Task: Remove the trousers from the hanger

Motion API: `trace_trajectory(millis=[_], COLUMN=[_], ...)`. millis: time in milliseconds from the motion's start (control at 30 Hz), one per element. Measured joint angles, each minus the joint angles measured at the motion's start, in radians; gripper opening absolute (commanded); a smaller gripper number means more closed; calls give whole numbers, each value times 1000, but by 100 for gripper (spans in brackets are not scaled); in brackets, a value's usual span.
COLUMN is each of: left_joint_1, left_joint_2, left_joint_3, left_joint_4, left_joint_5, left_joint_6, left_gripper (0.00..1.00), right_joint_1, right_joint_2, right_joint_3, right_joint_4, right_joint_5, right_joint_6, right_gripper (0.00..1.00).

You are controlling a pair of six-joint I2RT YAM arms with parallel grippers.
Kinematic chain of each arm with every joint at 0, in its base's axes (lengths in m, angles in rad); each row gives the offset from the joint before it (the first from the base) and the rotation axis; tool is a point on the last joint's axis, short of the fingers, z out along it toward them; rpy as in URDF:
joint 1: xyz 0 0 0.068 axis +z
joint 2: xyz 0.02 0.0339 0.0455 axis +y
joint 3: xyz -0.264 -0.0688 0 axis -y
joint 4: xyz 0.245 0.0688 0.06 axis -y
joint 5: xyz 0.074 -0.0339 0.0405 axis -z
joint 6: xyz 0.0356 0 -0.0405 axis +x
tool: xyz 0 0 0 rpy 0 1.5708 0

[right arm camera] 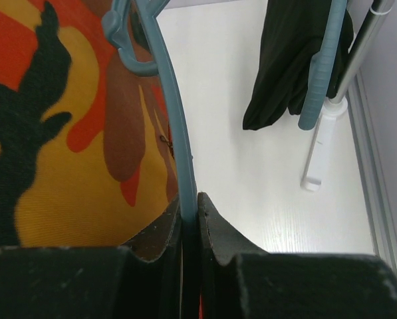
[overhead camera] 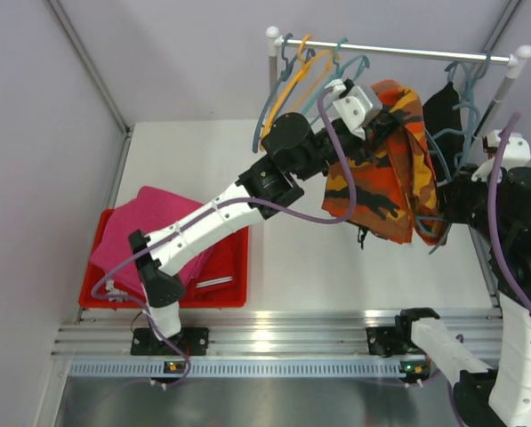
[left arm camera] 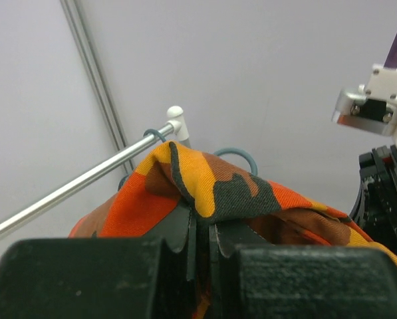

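Note:
The orange camouflage trousers [overhead camera: 385, 173] hang from my left gripper just below the rail [overhead camera: 398, 52]. My left gripper [left arm camera: 205, 222] is shut on a raised fold of the camouflage trousers [left arm camera: 205, 179] near the top. My right gripper [right arm camera: 190, 209] is shut on the thin blue arm of a hanger, with the camouflage trousers [right arm camera: 58, 146] to its left. In the top view the right gripper [overhead camera: 445, 212] sits at the garment's right edge. The plain black trousers [overhead camera: 443, 116] hang on another blue hanger at the right end of the rail. The magenta pink trousers [overhead camera: 145, 233] lie in the red tray [overhead camera: 234, 283].
Several bare hangers, one orange [overhead camera: 293, 78] and the others blue [overhead camera: 341, 64], hang at the rail's left end. The rack's white post [right arm camera: 324, 133] stands at the right by the table edge. A wall closes the left side beyond the tray.

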State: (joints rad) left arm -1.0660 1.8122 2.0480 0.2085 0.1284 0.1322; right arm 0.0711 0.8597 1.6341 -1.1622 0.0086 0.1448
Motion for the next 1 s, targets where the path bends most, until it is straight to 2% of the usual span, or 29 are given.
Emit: trace_trajectory(millis=[167,567,800,1000], left_joint_1=[32,58,58,58], left_joint_2=[46,53,36,-50], left_joint_3=[95,170,179,159], left_joint_4=[4,48,53,-49], left_joint_5=[53,125,96,18], left_joint_6=[-31,-51,-52,-24], left_gripper=[0,0,0,0], right_joint_1=[0,0,0,0], right_joint_2=[-10,-13,-31,-95], right_joint_3=[-39,-180,-283,-318], right_joint_4=[-1,-15,-2,34], right_joint_5=[20,50,60,48], right_joint_6=[-3,1,17,42], right_gripper=[0,0,0,0])
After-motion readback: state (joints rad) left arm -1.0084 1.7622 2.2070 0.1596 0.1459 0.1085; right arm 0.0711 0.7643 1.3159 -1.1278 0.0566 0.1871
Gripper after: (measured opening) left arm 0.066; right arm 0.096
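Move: The left hand has the camouflage trousers pinched near their top. The hanger in the right hand has its middle some 12 cm below, 8 cm right and 3 cm back of the left hand; the clothes rail runs about 20 cm straight ahead, roughly level. From the right hand the trousers' middle is about 11 cm left, 4 cm ahead and 5 cm higher; the black garment hangs some 22 cm ahead, 4 cm right, slightly above. Keeping its pinch on the camouflage trousers, the left hand draws them up about 8 cm, veering some 6 cm left late on, its fingers tipping a little further up. The right hand keeps hold of the hanger's arm and pulls it down about 9 cm against this, fingers dipping some 15 degrees before easing slightly back up. ##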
